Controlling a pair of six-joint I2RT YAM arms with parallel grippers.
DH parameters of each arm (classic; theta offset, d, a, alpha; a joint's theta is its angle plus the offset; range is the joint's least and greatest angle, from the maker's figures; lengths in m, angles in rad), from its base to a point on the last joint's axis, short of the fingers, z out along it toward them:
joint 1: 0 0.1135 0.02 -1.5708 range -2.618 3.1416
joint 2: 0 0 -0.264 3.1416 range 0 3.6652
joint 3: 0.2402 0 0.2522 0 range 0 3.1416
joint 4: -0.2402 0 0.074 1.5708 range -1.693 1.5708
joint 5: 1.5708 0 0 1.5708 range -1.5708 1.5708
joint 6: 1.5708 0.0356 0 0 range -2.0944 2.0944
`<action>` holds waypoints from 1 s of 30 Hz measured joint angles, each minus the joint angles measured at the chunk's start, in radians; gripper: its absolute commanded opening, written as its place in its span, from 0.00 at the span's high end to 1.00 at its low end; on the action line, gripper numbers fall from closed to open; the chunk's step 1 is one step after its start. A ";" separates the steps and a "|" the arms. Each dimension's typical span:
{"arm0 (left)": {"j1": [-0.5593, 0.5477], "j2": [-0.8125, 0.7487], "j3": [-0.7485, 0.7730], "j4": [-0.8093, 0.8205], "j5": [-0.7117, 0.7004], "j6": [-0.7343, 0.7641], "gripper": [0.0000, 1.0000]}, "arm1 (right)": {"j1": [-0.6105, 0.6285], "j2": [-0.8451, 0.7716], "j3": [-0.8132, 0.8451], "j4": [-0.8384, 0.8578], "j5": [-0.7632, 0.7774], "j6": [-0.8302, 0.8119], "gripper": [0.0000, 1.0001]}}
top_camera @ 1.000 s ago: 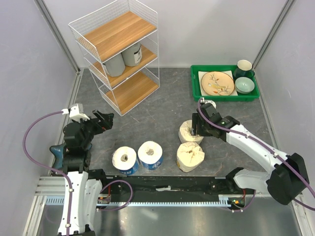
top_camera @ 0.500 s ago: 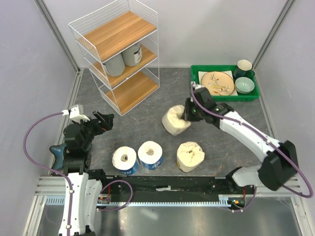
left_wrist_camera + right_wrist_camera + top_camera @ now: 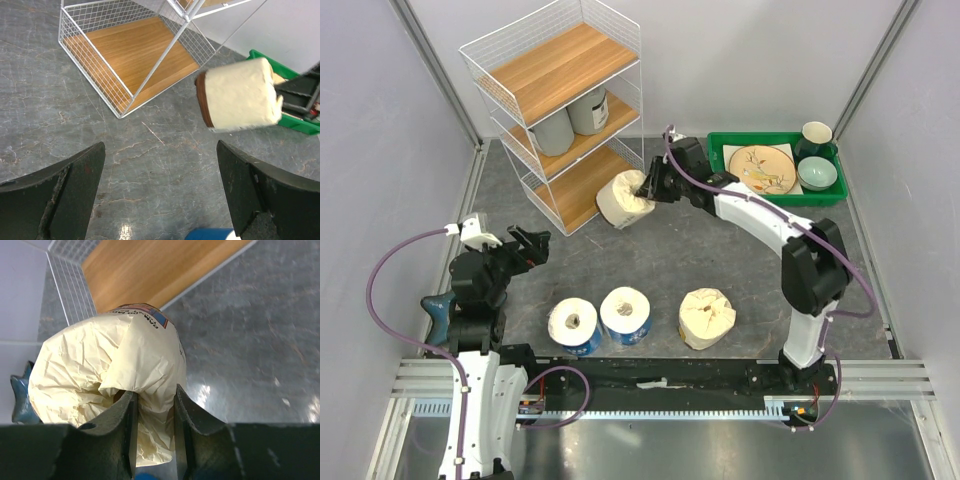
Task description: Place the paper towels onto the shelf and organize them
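The shelf [image 3: 555,110] stands at the far left, a white wire rack with three wooden tiers. Two grey paper towels [image 3: 552,132] stand on its middle tier. My right gripper [image 3: 648,188] is shut on a cream paper towel [image 3: 623,200] and holds it above the table, just in front of the bottom tier. In the right wrist view the fingers [image 3: 127,410] pinch the crumpled wrap of that roll [image 3: 100,370]. A second cream roll [image 3: 707,317] and two blue rolls [image 3: 573,325] stand near the front. My left gripper [image 3: 525,245] is open over bare table [image 3: 160,185].
A green tray [image 3: 720,175] at the far right holds a plate [image 3: 761,169], a bowl [image 3: 817,174] and a dark mug [image 3: 816,138]. Grey walls close in the table on both sides.
My right gripper shut on the cream roll in the middle of the table, lifted it and carried it far-left to the front of the shelf. The left arm has not moved.
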State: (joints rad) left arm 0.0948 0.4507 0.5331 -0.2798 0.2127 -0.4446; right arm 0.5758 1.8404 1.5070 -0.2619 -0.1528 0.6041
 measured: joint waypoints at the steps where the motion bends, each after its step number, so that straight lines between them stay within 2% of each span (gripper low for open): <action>1: 0.000 0.000 0.000 0.000 -0.001 0.000 0.00 | 0.000 0.027 0.021 0.014 -0.003 0.007 0.77; 8: 0.000 0.003 0.000 0.000 -0.003 0.000 0.01 | 0.000 0.187 0.207 0.104 0.007 0.063 0.77; 20: -0.001 0.018 0.000 0.000 -0.006 0.000 0.00 | 0.001 0.374 0.394 0.202 0.137 0.111 0.77; 30: -0.001 0.018 0.000 -0.003 -0.023 0.000 0.00 | 0.001 0.498 0.463 0.202 0.203 0.122 0.77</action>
State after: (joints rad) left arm 0.0937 0.4683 0.5331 -0.2829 0.1894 -0.4442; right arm 0.5770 2.3386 1.9701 -0.0597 0.0505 0.7265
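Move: I hold the cream-wrapped paper towels in my right hand. Their place, the right end of the bottom shelf, is about 17 cm ahead, 10 cm left and 10 cm below. On the middle shelf the nearer grey roll stands about 15 cm ahead, 12 cm left and 10 cm above; the green tray lies 28 cm ahead, 34 cm right and 16 cm lower. From my left hand that shelf end is some 30 cm ahead, 13 cm right and 14 cm lower. Keeping the top of the wrapped roll pinched in my right fingers, I carry it forward about 14 cm and a little left, over the front edge of the bottom shelf and under the middle one. I rise some 2 cm on the way, then sink about 6 cm towards the board, while the wrist turns roughly 15 degrees clockwise and the fingers level slightly. ##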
